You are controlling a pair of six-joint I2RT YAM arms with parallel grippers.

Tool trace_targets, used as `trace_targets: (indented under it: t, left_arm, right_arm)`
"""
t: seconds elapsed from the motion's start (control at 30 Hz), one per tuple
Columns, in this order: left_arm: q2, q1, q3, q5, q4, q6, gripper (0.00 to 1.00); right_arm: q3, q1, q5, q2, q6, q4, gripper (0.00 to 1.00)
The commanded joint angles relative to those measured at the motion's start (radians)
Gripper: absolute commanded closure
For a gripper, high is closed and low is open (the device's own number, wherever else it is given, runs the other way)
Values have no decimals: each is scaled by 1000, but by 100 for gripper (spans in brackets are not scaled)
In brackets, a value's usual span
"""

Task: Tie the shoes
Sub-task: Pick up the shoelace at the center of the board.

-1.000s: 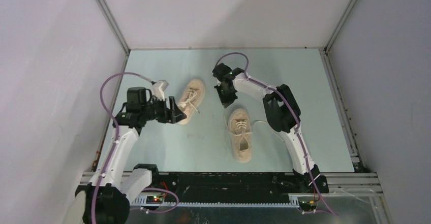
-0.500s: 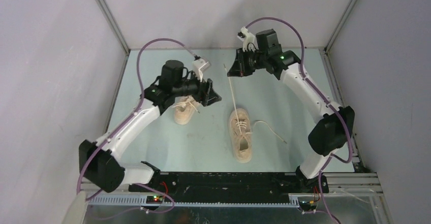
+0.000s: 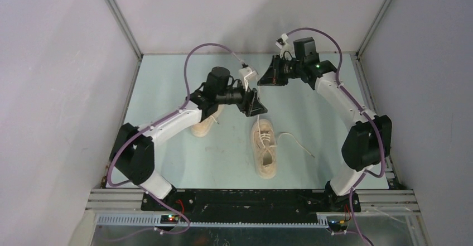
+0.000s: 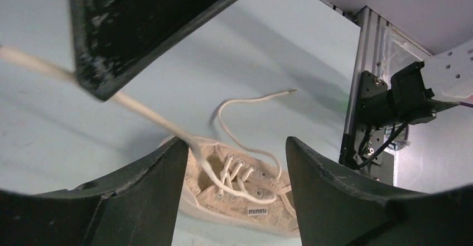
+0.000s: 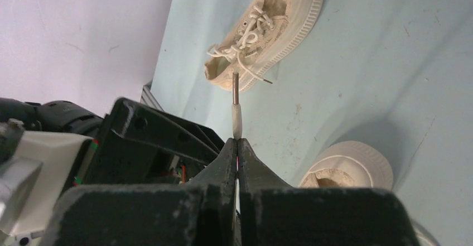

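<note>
One of the shoes (image 3: 265,154) lies mid-table, and one of its laces (image 4: 145,111) runs taut up to my right gripper (image 3: 261,81). That gripper (image 5: 238,143) is shut on the lace, whose tip (image 5: 237,115) sticks out past the fingertips. My left gripper (image 3: 255,105) hovers open over this shoe's far end. In the left wrist view the taut lace brushes past one finger (image 4: 150,190) of the gripper (image 4: 235,143), with the shoe (image 4: 245,193) below. The shoe's other lace (image 3: 298,143) lies loose to the right. The second shoe (image 3: 199,128) sits left, partly under the left arm.
The pale green table (image 3: 167,78) is boxed in by grey walls with metal corner posts (image 3: 120,23). A black base rail (image 3: 251,198) runs along the near edge. The two grippers hang close together above the table's middle.
My left gripper swung right from the left shoe to above the middle shoe. My right gripper rose and pulled back from the middle shoe, drawing its lace up taut.
</note>
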Motion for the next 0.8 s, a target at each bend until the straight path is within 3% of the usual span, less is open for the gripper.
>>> trace_targets:
  t: [0.0, 0.23, 0.47, 0.63, 0.77]
  left_arm:
    - [41, -33, 48, -47, 116, -85, 30]
    - [53, -41, 41, -147, 71, -116, 34]
    - [19, -41, -51, 7, 178, -170, 35]
    - [46, -42, -64, 51, 228, -190, 44]
    - [69, -43, -65, 87, 290, -243, 59]
  right_arm:
    - [-20, -13, -63, -73, 63, 87, 100]
    - [-37, -39, -85, -94, 85, 106, 100]
    - [-80, -70, -125, -101, 137, 154, 100]
    - [-86, -82, -135, -102, 147, 164, 100]
    - [-98, -93, -139, -104, 155, 172, 100]
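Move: The right hand already holds the lace near its tip, and the lace runs down to the unlaced shoe through the left fingers' reach: from the left hand the stretch to pinch is about 1 cm ahead, 2 cm right and 1 cm below; from the right hand, roughly 7 cm back and 4 cm below, with no sideways offset. The unlaced shoe lies about 7 cm back, 3 cm right and 18 cm below the left hand, the tied shoe some 10 cm ahead, 18 cm left and equally low. Bring the left gripper about 2 cm to the right and as much down around the shoelace, easing forward a little and then back towards yourself, and start closing the fingers from wide to about half open without shutting them. With the right gripper keep the lace end pinched, raising it some 2 cm and carrying it 2 cm right, away from the shoe. ##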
